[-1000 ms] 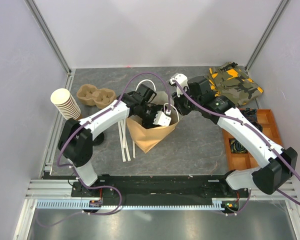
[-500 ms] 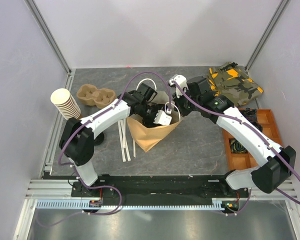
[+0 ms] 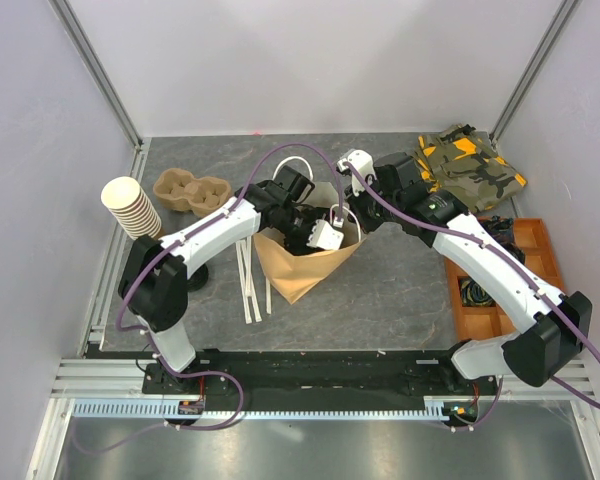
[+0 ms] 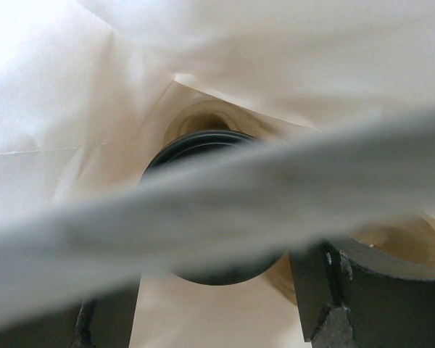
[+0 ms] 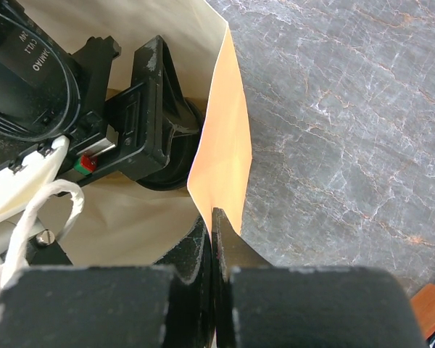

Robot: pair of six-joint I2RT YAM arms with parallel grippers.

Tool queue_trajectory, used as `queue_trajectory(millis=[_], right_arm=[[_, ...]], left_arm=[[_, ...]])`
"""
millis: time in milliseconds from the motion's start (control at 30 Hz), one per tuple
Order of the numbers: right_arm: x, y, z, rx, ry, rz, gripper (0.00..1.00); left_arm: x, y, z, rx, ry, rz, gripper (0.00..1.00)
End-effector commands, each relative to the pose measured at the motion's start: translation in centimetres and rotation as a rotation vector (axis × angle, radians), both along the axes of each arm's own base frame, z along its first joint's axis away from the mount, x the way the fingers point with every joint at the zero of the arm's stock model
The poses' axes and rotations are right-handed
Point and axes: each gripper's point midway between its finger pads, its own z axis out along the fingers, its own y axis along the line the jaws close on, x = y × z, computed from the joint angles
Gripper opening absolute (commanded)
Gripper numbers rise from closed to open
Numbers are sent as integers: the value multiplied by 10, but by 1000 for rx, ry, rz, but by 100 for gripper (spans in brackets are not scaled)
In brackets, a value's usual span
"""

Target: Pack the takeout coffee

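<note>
The brown paper bag stands open mid-table. My left gripper reaches down into it. In the left wrist view the takeout coffee shows its round black lid between my two fingers, which sit close against its sides, so my left gripper looks shut on it. A blurred pale bag handle crosses that view. My right gripper is at the bag's right rim. In the right wrist view the right gripper is pinched shut on the thin paper edge of the bag.
A tall stack of pale cups and a pulp cup carrier sit at the back left. White strips lie left of the bag. A camouflage cloth and an orange wooden tray are on the right.
My right gripper has closed on the bag's rim. The left arm stays in the bag with the same jaw width.
</note>
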Motion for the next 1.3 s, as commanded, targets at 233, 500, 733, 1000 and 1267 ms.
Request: queue_trajectory(millis=[233,500,733,1000,1267], right_arm=[[3,5,6,16,-11,19,0],[5,4,3,7,-13,17,0],[7,5,3,4,-19,12,0],[11,5,2,0,-21,5,0],[14,4,1,-13,-26,4,0]], left_arm=[[1,31,-11,120,10,64,100],[1,20,11,46,-10,56,100],[2,15,31,0,-57,35,100],[0,12,46,-29,-103,8,100],[-1,10,57,-56,-131,-7,100]])
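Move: Already down in the bag, the lidded coffee cup stands between the left hand's open-spread fingers, its middle level ahead, about 1 cm to the right and 5 cm below. The carrier's empty well lies some 8 cm back, 2 cm left and 9 cm down from that hand; the bag corner is about 2 cm back, 10 cm right and 10 cm above. From the right hand, shut on that corner, the cup lies roughly 3 cm ahead, 10 cm left and 15 cm below. Letting go of the cup, the left hand spreads its fingers from a three-quarter gap to fully open, easing about 1 cm to its left, then lifts some 3 cm, slowly at first and faster at the end, away from the black lid, with barely any turn. The right hand keeps its pinch on the bag corner, almost still. ##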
